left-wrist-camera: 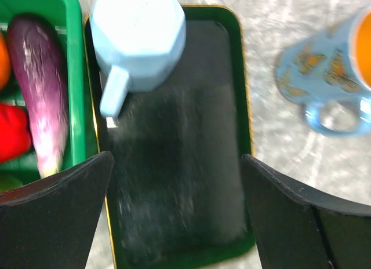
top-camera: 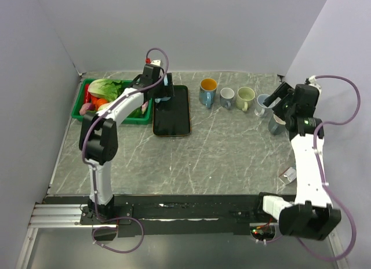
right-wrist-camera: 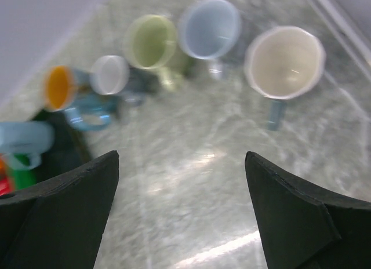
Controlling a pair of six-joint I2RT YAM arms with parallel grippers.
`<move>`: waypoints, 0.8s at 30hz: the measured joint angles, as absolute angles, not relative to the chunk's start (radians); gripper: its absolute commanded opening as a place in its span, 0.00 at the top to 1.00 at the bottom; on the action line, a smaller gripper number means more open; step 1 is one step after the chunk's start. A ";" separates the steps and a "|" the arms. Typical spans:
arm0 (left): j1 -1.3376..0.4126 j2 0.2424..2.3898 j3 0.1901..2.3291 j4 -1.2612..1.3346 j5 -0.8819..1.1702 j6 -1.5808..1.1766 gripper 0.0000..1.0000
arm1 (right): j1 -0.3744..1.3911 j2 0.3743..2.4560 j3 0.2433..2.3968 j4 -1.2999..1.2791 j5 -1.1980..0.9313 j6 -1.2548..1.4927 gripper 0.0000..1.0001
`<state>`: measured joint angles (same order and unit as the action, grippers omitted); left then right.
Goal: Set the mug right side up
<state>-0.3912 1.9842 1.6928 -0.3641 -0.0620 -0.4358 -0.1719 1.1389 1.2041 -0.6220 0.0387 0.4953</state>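
Observation:
A light blue mug [left-wrist-camera: 138, 37] stands upside down, flat base up, in the far left corner of a dark tray [left-wrist-camera: 191, 164]. Its handle points toward the camera in the left wrist view. In the top view the mug [top-camera: 168, 82] is mostly hidden behind my left gripper [top-camera: 162, 93]. My left gripper [left-wrist-camera: 177, 159] is open and empty, hovering over the tray just short of the mug. My right gripper [top-camera: 277, 101] is open and empty at the far right, above the table by a row of mugs; it also shows in the right wrist view [right-wrist-camera: 182, 156].
Upright mugs stand in a row: an orange-lined blue mug [top-camera: 208, 90], a white one [top-camera: 226, 97], a green one [top-camera: 245, 98], a blue one [top-camera: 264, 104] and a cream-lined one [right-wrist-camera: 284, 61]. A green basket [top-camera: 79, 104] of vegetables sits left of the tray, with an eggplant [left-wrist-camera: 40, 89].

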 measured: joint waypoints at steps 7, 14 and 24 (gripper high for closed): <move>-0.389 2.128 1.797 -0.345 -0.097 -0.322 0.04 | -0.159 1.066 1.204 -0.574 -0.104 0.501 0.06; -0.381 2.206 1.838 -0.339 -0.157 -0.265 0.04 | -0.155 1.081 1.190 -0.563 -0.173 0.501 0.06; -0.373 2.251 1.868 -0.302 -0.163 -0.214 0.12 | -0.155 1.091 1.189 -0.553 -0.199 0.501 0.08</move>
<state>-0.3729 2.2509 1.8683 -0.3023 -0.1631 -0.2138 -0.1547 1.0908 1.1893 -0.5529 -0.1993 0.5007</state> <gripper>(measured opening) 0.942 0.931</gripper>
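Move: The upside-down light-blue mug lies about 10 cm ahead of the left hand, neither left nor right of it, its middle some 10 cm lower. The butterfly mug stands about 18 cm to the mug's right and 2 cm nearer; the eggplant is about 8 cm to the mug's left and 4 cm nearer; the black tray's middle is 8 cm back and 4 cm right of the mug. From the right hand, the light-blue mug is roughly 23 cm ahead, 42 cm left and 21 cm below. The left hand reaches forward and down about 6 cm each way towards the upside-down light-blue mug in the tray's far-left corner, rolling its left side up some 15 degrees and easing off as it nears, fingers still spread wide on the near, handle side of the mug with no touch to be seen. The right hand, empty and open, goes on withdrawing from the mug it has set down, about 5 cm left and a little up, turning counter-clockwise, then nearly settles above the table. ##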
